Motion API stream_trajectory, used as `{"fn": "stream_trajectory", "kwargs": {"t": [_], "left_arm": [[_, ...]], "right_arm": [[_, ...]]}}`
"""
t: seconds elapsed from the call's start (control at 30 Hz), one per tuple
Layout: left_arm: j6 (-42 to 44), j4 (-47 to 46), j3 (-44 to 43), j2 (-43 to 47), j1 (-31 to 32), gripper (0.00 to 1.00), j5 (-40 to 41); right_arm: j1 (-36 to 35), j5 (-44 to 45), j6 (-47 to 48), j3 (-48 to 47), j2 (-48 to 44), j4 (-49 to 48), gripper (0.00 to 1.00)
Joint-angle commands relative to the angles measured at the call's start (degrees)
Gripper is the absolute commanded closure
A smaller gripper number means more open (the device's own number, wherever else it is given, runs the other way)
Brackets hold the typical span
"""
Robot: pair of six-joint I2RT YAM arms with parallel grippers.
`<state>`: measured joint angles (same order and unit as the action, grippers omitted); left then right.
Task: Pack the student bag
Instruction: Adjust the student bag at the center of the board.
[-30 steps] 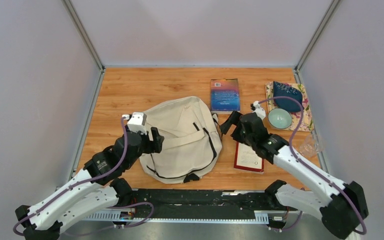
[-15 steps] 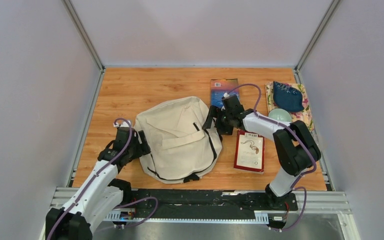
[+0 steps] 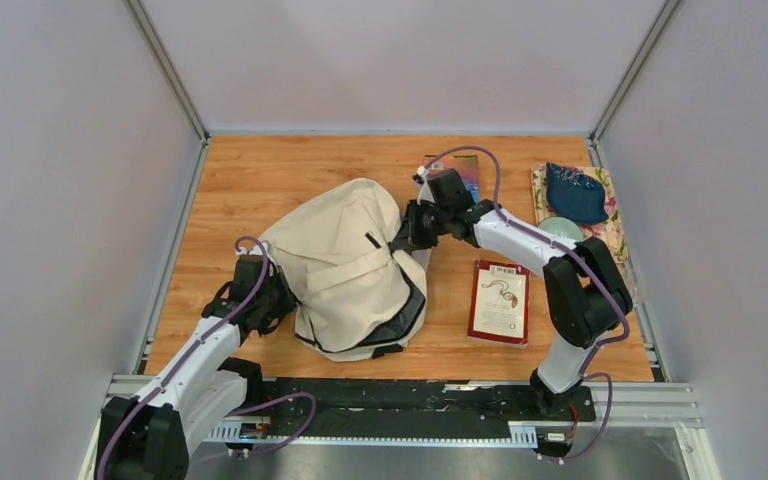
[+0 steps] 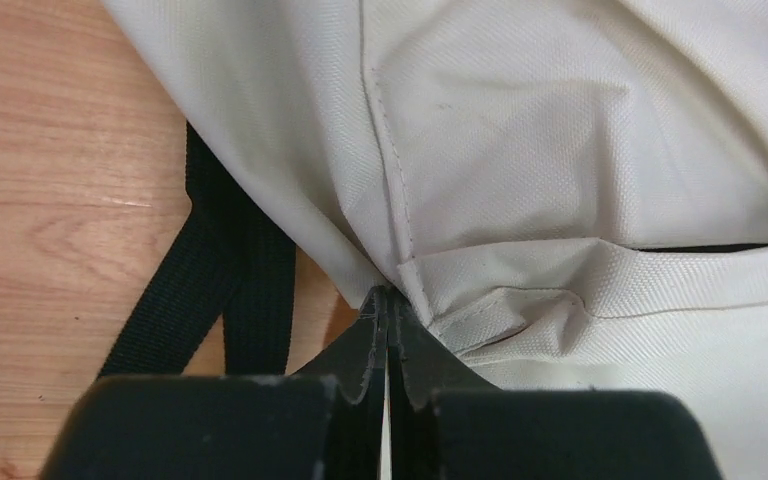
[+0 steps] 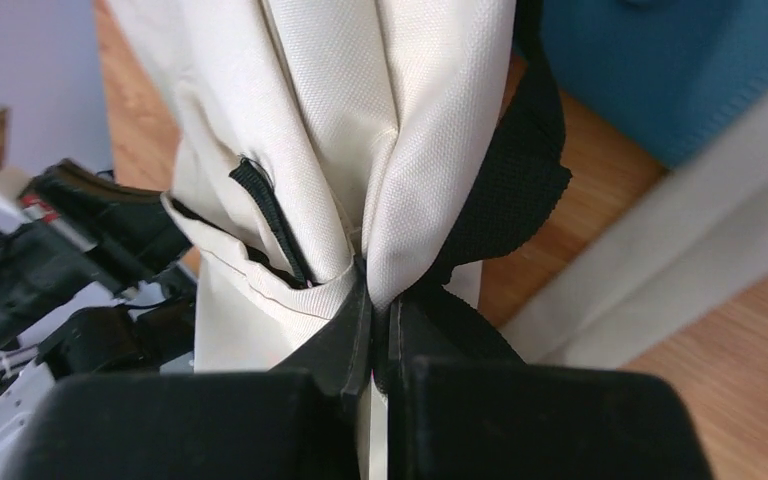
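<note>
The student bag, cream canvas with black straps, sits bunched and raised at the table's middle, its dark opening facing the near edge. My left gripper is at the bag's lower left side. In the left wrist view it is shut on a fold of the cream fabric, with a black strap lying beside it. My right gripper is at the bag's upper right. The right wrist view shows it shut on a pinch of canvas next to a black strap.
A red and white book lies right of the bag. A blue book lies behind the right arm. At the far right, a flowered notebook carries a dark blue pouch and a pale teal bowl.
Both grippers have gone from open to shut on the bag's sides. The right gripper has moved left and lifted its side, so the bag now stands bunched up instead of lying flat.
</note>
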<state>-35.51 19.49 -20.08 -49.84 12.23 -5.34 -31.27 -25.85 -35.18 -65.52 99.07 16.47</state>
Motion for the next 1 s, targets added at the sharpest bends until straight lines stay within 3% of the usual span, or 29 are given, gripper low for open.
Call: {"fn": "stream_trajectory", "kwargs": {"t": [0.0, 0.17, 0.33, 0.47, 0.67, 0.73, 0.77, 0.8, 0.93, 0.97], "left_arm": [[-1.1, -2.1, -3.8, 3.2, 0.3, 1.00, -2.6], [1.7, 2.7, -8.7, 5.3, 0.3, 1.00, 1.7], [4.1, 6.1, -14.1, 5.5, 0.3, 1.00, 6.7], [6.4, 7.6, -15.5, 3.4, 0.0, 1.00, 7.7], [6.8, 3.6, -12.4, 0.2, -0.3, 1.00, 3.0], [6.8, 2.1, -11.4, -0.1, -0.3, 0.89, 0.9], [6.8, 1.4, -11.1, 0.0, -0.3, 0.82, 0.2], [6.8, 0.9, -10.8, 0.2, -0.3, 0.68, -0.7], [7.9, -1.0, -11.2, 1.4, -0.2, 0.45, -6.4], [8.3, -1.0, -11.5, 1.6, -0.3, 0.42, -7.4]], "right_arm": [[-5.0, -8.9, 1.4, -11.7, 0.3, -3.3, 1.00], [-9.2, -9.3, 0.6, -22.3, 1.7, -2.8, 1.00], [-12.8, -8.7, -1.8, -26.9, 4.3, -3.5, 1.00], [-12.5, -3.8, -2.2, -25.2, 7.4, -2.1, 1.00], [-9.4, 3.3, -3.8, -16.0, 8.6, -0.9, 1.00], [-7.3, 5.1, -3.8, -13.1, 8.3, -1.0, 0.99], [-6.6, 5.5, -3.8, -12.5, 8.2, -0.9, 0.93], [-5.0, 5.5, -3.4, -12.1, 8.3, -0.9, 0.88], [-1.9, 4.5, -1.7, -11.7, 8.4, -0.6, 0.72], [-1.4, 4.5, -1.2, -12.3, 8.4, -0.3, 0.61]]}}
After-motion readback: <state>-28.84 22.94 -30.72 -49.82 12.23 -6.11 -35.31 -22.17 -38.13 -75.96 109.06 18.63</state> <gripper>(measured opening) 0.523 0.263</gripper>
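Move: The student bag lies between the hands, already pinched by both: its middle is about 5 cm ahead and 10 cm right of the left hand, roughly level in height, and about 10 cm left, 5 cm back and 4 cm below the right hand. From the right hand, the blue wallet lies some 6 cm ahead, 4 cm left, the blue book 10 cm ahead, 10 cm right, and the red book 11 cm back, 19 cm right. Still gripping the bag, right hand swings up-left about 20 cm, then down-right; left lifts 8 cm; both open. ##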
